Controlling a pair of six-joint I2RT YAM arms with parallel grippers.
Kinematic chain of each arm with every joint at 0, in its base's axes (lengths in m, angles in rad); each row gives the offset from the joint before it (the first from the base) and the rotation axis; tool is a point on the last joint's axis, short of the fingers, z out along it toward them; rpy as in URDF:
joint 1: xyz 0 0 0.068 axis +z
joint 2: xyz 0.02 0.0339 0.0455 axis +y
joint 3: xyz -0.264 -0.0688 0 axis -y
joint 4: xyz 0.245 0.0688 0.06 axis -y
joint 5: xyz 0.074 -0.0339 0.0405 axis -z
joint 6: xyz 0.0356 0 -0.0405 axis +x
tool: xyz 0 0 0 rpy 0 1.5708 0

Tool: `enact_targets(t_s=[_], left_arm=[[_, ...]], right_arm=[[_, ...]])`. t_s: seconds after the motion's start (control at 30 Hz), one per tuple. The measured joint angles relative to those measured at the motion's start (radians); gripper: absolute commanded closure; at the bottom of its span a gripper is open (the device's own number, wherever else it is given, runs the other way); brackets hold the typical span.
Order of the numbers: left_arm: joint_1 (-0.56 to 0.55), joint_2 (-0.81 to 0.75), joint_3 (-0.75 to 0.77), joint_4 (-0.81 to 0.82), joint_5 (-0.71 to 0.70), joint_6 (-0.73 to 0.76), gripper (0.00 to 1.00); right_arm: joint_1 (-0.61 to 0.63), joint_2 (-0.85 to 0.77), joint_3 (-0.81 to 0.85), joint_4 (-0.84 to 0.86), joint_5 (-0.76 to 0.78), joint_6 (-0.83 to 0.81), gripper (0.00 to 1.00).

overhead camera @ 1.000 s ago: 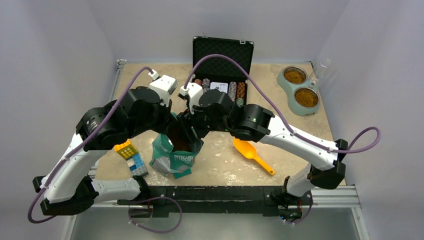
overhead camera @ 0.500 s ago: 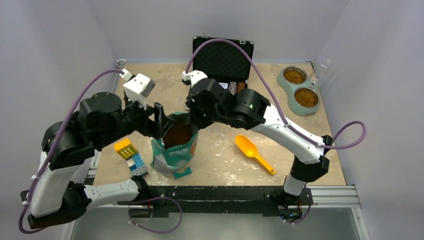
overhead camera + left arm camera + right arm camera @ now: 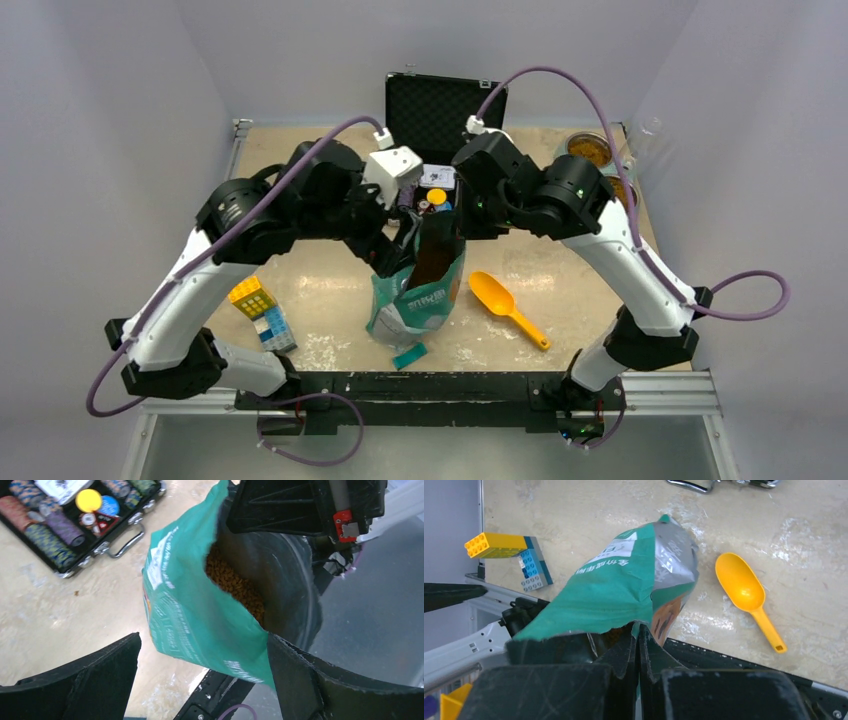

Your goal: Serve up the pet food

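The pet food (image 3: 235, 582) is brown kibble inside an open teal bag (image 3: 420, 295), which stands tilted at the table's middle. My right gripper (image 3: 639, 635) is shut on the bag's (image 3: 619, 592) torn top rim, and in the top view this gripper (image 3: 456, 215) is at the bag's far right edge. My left gripper (image 3: 202, 677) is open, with the bag's (image 3: 200, 615) teal side between its spread fingers; the right-hand finger (image 3: 300, 675) touches the bag's edge. In the top view the left gripper (image 3: 392, 252) is at the bag's left rim.
An orange scoop (image 3: 503, 302) lies right of the bag. A green double bowl (image 3: 590, 150) holding kibble sits far right, partly behind my right arm. An open case of poker chips (image 3: 440, 110) stands behind. Toy bricks (image 3: 262, 312) lie left; a torn teal strip (image 3: 408, 355) lies in front.
My left gripper opened and let go of the bag's rim. My right gripper closed on the rim, and the bag shifted right and now tilts. Both arms swung right.
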Motion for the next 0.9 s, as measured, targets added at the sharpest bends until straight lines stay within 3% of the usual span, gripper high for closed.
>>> enact_targets(t_s=[0.23,0.6,0.67,0.77,0.9], left_arm=[[-0.06,0.072,0.034,0.05,0.068,-0.013,0.0],[-0.127,0.049,-0.041,0.144,-0.007,0.012,0.01],[-0.153,0.056,-0.043,0.146,-0.037,0.026,0.12],[-0.192,0.075,-0.049,0.146,-0.106,0.046,0.39],[-0.207,0.14,-0.048,0.133,-0.235,0.036,0.63]], right_arm=[[-0.03,-0.036,0.002,-0.051,0.019,0.057,1.0],[-0.082,-0.021,0.006,-0.003,-0.066,0.08,1.0],[-0.084,-0.021,0.002,0.005,-0.076,0.08,1.0],[-0.085,-0.026,-0.02,0.04,-0.08,0.087,1.0],[-0.088,-0.053,-0.077,0.107,-0.084,0.088,1.0]])
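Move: The near-left rim of the pet food bag lies about 6 cm to the right of the open left hand, 1 cm ahead and 4 cm below it. From the right hand, already pinching the far-right rim, that same part is some 3 cm left, 3 cm back and 2 cm lower. Down on the table, from the left hand, the yellow scoop lies about 20 cm right and 2 cm ahead, the teal block 2 cm right and 8 cm back. The left hand, fingers wide open, travels about 6 cm right to the near-left rim of the bag, rising slightly on the way, then sinks some 4 cm and eases forward as its fingers close to about half open around the folded bag film. The right hand keeps its pinch on the far-right rim, yielding about 2 cm to the right and then coming back left while easing forward and rolling its left side up by some 10 degrees. ##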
